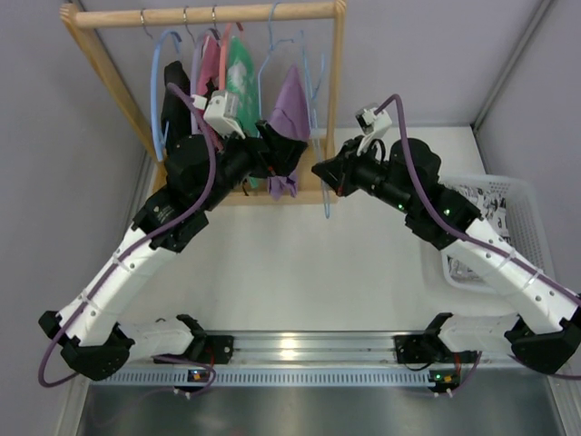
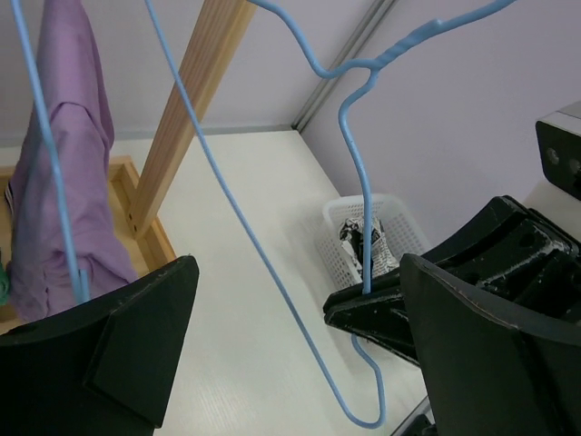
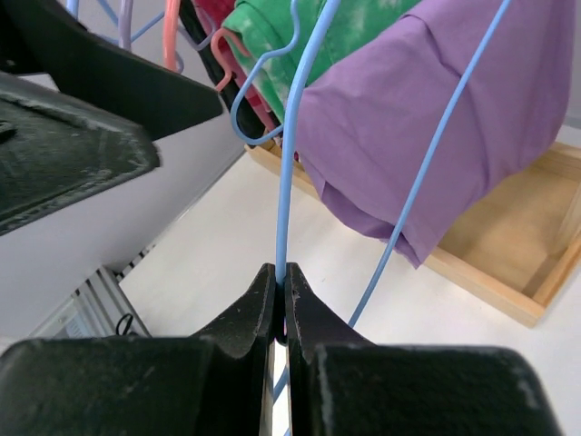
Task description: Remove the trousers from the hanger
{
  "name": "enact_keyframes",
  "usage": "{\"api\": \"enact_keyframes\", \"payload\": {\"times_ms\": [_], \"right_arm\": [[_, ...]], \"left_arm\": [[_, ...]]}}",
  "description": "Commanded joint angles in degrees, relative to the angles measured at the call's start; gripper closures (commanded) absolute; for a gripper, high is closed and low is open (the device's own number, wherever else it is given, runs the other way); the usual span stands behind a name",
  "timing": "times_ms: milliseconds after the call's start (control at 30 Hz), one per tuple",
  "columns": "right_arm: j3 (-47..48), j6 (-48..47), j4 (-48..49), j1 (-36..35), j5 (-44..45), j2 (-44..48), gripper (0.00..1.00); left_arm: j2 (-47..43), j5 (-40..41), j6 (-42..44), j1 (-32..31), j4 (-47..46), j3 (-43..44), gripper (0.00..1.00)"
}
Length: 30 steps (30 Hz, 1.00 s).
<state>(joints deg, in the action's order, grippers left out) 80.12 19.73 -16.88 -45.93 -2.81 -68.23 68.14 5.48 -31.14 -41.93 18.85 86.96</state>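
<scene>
The thin light-blue hanger [image 1: 325, 195] hangs bare in front of the wooden rack, its wire running up toward the rail. My right gripper [image 1: 320, 170] is shut on one strand of the hanger [image 3: 283, 182], the jaws pinching the wire [image 3: 281, 277]. My left gripper [image 2: 300, 272] stands wide open just left of it, near the purple garment, with the hanger [image 2: 263, 254] just beyond its fingertips, untouched. The left wrist view also shows the right gripper's fingers [image 2: 372, 309] clamped on the wire. The black-and-white printed trousers [image 1: 486, 195] lie in the white basket [image 1: 522, 186] at the right, also visible from the left wrist [image 2: 368, 241].
The wooden rack [image 1: 209, 13] at the back carries several hangers with a purple garment [image 1: 290, 118], a green top [image 1: 241, 68] and pink and dark items. Its wooden base frame [image 3: 536, 245] lies just behind the grippers. A grey wall closes the right side.
</scene>
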Motion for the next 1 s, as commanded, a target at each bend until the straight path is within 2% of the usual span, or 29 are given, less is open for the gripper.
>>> {"api": "enact_keyframes", "payload": {"times_ms": [0,233,367,500,700,967], "right_arm": [[4.1,1.6,-0.2,0.9,3.8,2.0,1.00],[7.8,2.7,1.6,2.7,0.4,-1.3,1.00],[11.5,2.4,1.5,4.7,-3.1,-5.4,1.00],[20.1,2.9,-4.5,8.7,-5.2,-11.1,1.00],[34.2,0.1,-15.2,11.8,-5.3,-20.9,1.00],[40.2,2.5,-18.4,14.5,-7.6,-27.1,1.00]], "left_arm": [[-3.1,0.0,4.6,0.7,-3.4,-0.7,0.01],[-5.8,-3.8,7.9,6.0,-2.9,-0.7,0.01],[-7.8,-3.6,9.6,9.8,0.7,-0.6,0.01],[-11.2,-3.4,12.5,11.4,2.9,-2.0,0.01],[-15.9,-2.0,12.3,14.4,3.8,-5.3,0.01],[-15.7,-4.6,11.9,15.6,6.0,-4.0,0.01]]}}
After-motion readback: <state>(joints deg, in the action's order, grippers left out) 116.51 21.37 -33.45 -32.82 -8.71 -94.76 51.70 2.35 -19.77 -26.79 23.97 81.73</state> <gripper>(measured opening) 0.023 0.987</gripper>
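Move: The shut right fingers already hold the empty blue hanger by its wire. The bare stretch of rail for it lies about 25 cm ahead and 15 above, neither left nor right. From that hand the purple trousers hang roughly 22 cm ahead, 8 left and 10 below, and the right post's middle 25 ahead, 4 right and 12 below. From the open left hand the purple trousers are some 20 cm ahead, 2 left and 15 below; the bare rail is 22 ahead, 6 right and 10 above. Keep the right gripper pinched on the empty hanger and lift it about 5 cm while starting forward, then reach on to some 12 cm forward, easing down a little, to take the hook to the bare right end of the rail. Draw the open left gripper about 12 cm left, away from the hanger, rising slightly, tipping its fingers up a little and swinging them counter-clockwise. ##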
